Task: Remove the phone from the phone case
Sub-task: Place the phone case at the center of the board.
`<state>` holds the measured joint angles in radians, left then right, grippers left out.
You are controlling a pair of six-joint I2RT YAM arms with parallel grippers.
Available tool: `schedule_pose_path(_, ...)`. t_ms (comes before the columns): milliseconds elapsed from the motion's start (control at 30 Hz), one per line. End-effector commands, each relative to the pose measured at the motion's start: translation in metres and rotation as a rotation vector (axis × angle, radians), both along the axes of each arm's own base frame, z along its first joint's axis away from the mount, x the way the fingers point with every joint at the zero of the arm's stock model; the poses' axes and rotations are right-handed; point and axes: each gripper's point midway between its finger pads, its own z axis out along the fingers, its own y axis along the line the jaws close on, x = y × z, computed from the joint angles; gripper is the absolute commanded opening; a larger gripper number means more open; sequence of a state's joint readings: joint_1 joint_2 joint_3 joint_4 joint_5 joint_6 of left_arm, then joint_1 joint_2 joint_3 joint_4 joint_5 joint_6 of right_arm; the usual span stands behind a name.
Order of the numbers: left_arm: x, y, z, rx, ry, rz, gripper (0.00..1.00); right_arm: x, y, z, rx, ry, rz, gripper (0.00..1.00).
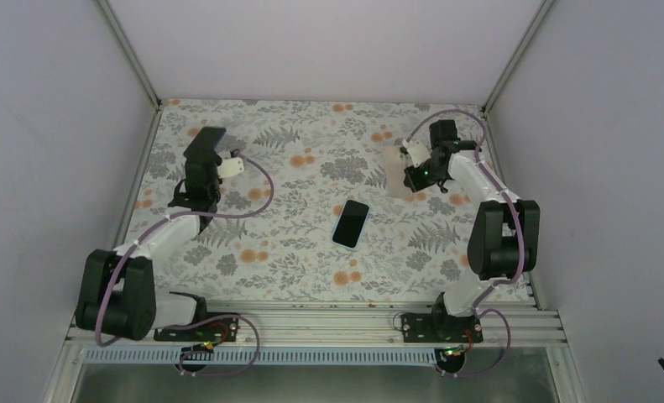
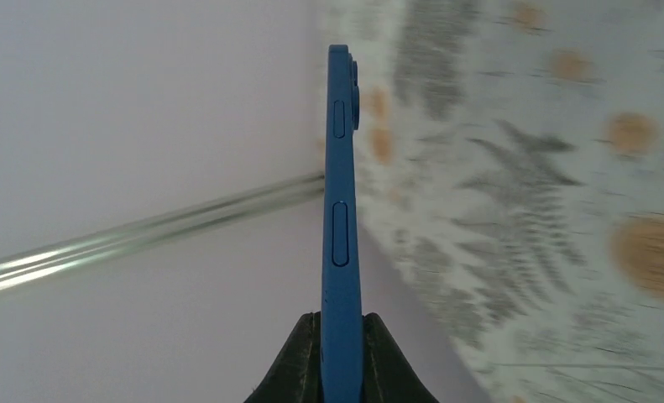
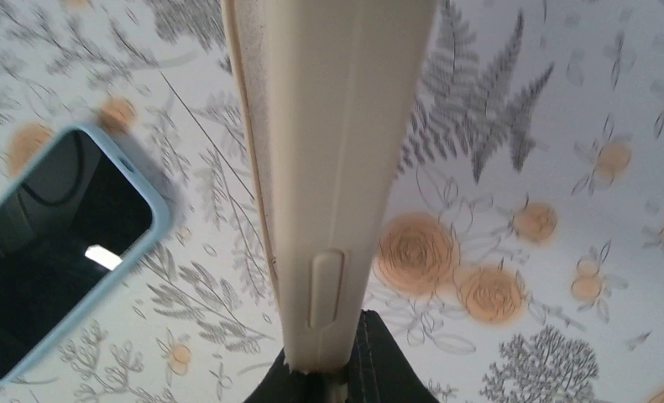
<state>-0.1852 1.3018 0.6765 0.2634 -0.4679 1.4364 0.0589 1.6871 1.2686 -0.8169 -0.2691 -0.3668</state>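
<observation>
A phone (image 1: 351, 223) in a light-blue case lies screen up in the middle of the floral mat, with neither gripper touching it. It also shows at the left of the right wrist view, as the phone (image 3: 55, 252). My left gripper (image 2: 342, 336) is shut on a dark blue phone case (image 2: 340, 193), held edge-on above the far left of the mat (image 1: 210, 138). My right gripper (image 3: 337, 361) is shut on a cream phone case (image 3: 332, 159), held upright at the far right (image 1: 394, 170). I cannot tell whether either held case has a phone inside.
The floral mat (image 1: 295, 252) covers the table. White walls with metal corner posts (image 1: 135, 59) close in the left, back and right sides. Both arm bases sit on the rail (image 1: 311, 323) at the near edge.
</observation>
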Motion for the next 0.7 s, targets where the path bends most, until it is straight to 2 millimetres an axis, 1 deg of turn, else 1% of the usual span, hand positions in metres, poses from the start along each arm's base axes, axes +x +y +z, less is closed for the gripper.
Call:
schedule_pose_path(0, -0.010, 0.010, -0.055, -0.004, 0.181, 0.079, 0.02, -0.002, -0.023, -0.024, -0.015, 0.053, -0.044, 0.03)
schedule_pose_path(100, -0.019, 0.011, -0.090, -0.002, 0.266, 0.109, 0.02, 0.005, -0.035, -0.035, -0.003, 0.089, -0.100, 0.04)
schedule_pose_path(167, -0.028, 0.007, -0.111, -0.018, 0.326, 0.112, 0.02, 0.009, -0.043, -0.041, -0.011, 0.111, -0.134, 0.03)
schedule_pose_path(200, -0.034, 0.005, -0.119, -0.026, 0.355, 0.110, 0.02, 0.011, -0.048, -0.046, -0.013, 0.125, -0.149, 0.03)
schedule_pose_path(333, -0.056, -0.013, -0.143, -0.058, 0.454, 0.070, 0.02, 0.016, -0.058, -0.057, -0.021, 0.168, -0.187, 0.04)
schedule_pose_path(367, -0.065, -0.018, -0.150, -0.062, 0.499, 0.060, 0.02, 0.017, -0.059, -0.060, -0.023, 0.177, -0.191, 0.05)
schedule_pose_path(400, -0.072, -0.024, -0.155, -0.070, 0.542, 0.046, 0.03, 0.017, -0.061, -0.063, -0.026, 0.188, -0.196, 0.14)
schedule_pose_path(433, -0.079, -0.029, -0.160, -0.085, 0.587, 0.036, 0.15, 0.017, -0.063, -0.065, -0.029, 0.197, -0.201, 0.28)
schedule_pose_path(467, -0.087, -0.034, -0.165, -0.105, 0.637, 0.031, 0.30, 0.016, -0.064, -0.068, -0.032, 0.207, -0.201, 0.37)
schedule_pose_path(533, -0.098, -0.042, -0.170, -0.137, 0.698, 0.022, 0.44, 0.017, -0.067, -0.068, -0.035, 0.204, -0.205, 0.51)
schedule_pose_path(600, -0.109, -0.049, -0.172, -0.145, 0.741, -0.008, 0.59, 0.017, -0.072, -0.065, -0.046, 0.195, -0.217, 0.62)
schedule_pose_path(633, -0.115, -0.053, -0.172, -0.155, 0.768, -0.031, 0.63, 0.017, -0.076, -0.062, -0.058, 0.186, -0.223, 0.66)
schedule_pose_path(667, -0.120, -0.059, -0.168, -0.175, 0.789, -0.053, 0.69, 0.016, -0.081, -0.058, -0.082, 0.173, -0.233, 0.68)
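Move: The phone case, held at its right-hand side by the right hand, is bound for bare cloth about 1 cm ahead, 3 cm right and 10 cm below that hand; the light-blue phone lies 17 cm left and 13 cm back of it. The left hand's blue phone is bound for cloth roughly 4 cm back, 6 cm right and 19 cm below it, with the light-blue phone some 44 cm right and 16 cm back. The phone case goes down to the cloth in the right hand, about 6 cm rightward and 7 cm down, before the fingers open and release its edge. The blue phone, still screen up, is lowered by the left hand, which pauses, then opens and keeps sinking and drawing back from it, some 16 cm down and 8 cm back in all, slipping right and tipping about 35 degrees further nose-down. ##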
